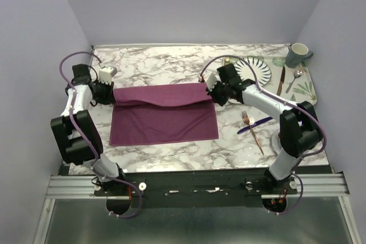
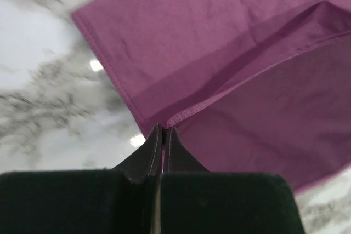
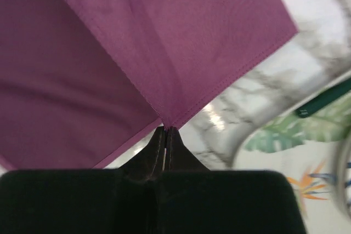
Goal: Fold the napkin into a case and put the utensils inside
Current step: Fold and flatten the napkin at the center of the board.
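Note:
The plum-purple napkin (image 1: 164, 115) lies on the marble table with its far edge lifted and drooping toward the middle. My left gripper (image 1: 110, 95) is shut on the napkin's far left corner (image 2: 167, 121). At the far right corner (image 3: 166, 123) my right gripper (image 1: 213, 92) is shut on the cloth too. A copper-coloured fork (image 1: 252, 130) and a dark blue knife (image 1: 255, 125) lie crossed on the table to the right of the napkin. No folded case shows.
At the back right a leaf-patterned placemat (image 1: 305, 88) holds a striped plate (image 1: 253, 69), a grey mug (image 1: 297, 55), a silver spoon (image 1: 294, 80) and another utensil (image 1: 281, 80). Pale grey walls enclose the table on three sides.

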`<state>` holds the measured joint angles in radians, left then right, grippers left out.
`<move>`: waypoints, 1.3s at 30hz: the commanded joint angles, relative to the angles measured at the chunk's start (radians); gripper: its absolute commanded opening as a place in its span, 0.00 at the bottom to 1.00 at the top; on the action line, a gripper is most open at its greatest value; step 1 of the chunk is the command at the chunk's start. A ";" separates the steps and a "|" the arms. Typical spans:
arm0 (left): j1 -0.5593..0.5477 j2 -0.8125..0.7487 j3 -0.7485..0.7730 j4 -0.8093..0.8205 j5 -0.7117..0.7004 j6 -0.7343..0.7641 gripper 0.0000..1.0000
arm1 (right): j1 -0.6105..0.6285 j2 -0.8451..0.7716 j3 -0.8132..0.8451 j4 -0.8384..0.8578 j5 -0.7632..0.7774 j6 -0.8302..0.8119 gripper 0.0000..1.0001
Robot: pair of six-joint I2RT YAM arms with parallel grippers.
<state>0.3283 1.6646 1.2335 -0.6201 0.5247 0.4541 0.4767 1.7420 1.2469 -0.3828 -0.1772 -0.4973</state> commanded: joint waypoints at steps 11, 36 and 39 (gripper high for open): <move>0.008 -0.172 -0.345 0.010 -0.086 0.192 0.00 | 0.051 0.013 -0.138 -0.100 0.028 0.086 0.01; 0.018 -0.313 -0.417 -0.147 -0.196 0.420 0.00 | 0.122 -0.027 -0.196 -0.225 -0.064 0.172 0.01; 0.018 -0.296 -0.442 -0.124 -0.216 0.429 0.00 | 0.122 -0.024 -0.214 -0.220 -0.061 0.169 0.01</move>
<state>0.3393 1.3445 0.8257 -0.7856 0.3660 0.8532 0.5938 1.7000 1.0679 -0.6060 -0.2283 -0.3420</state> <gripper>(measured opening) 0.017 0.014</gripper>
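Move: Both hands already pinch the ends of the napkin's raised edge, about 6 cm over the board. The lower layer's near-left corner lies some 20 cm back and 1 cm left of the left hand. Its near-right corner is about 17 cm back and 1 cm right of the right hand. The fork is roughly 17 cm right and 14 cm back of the right hand, the blue knife 19 cm right and 10 cm back. Still pinching the two ends of the napkin's raised edge, both hands draw it back over the lower layer towards the near edge, roughly 13 cm. They swing back and down first, lift about 4 cm, then go back and sink again, ending some 5 cm lower. The right fingers tip steeper by about 20 degrees; the left wrist turns some 15 degrees clockwise. ##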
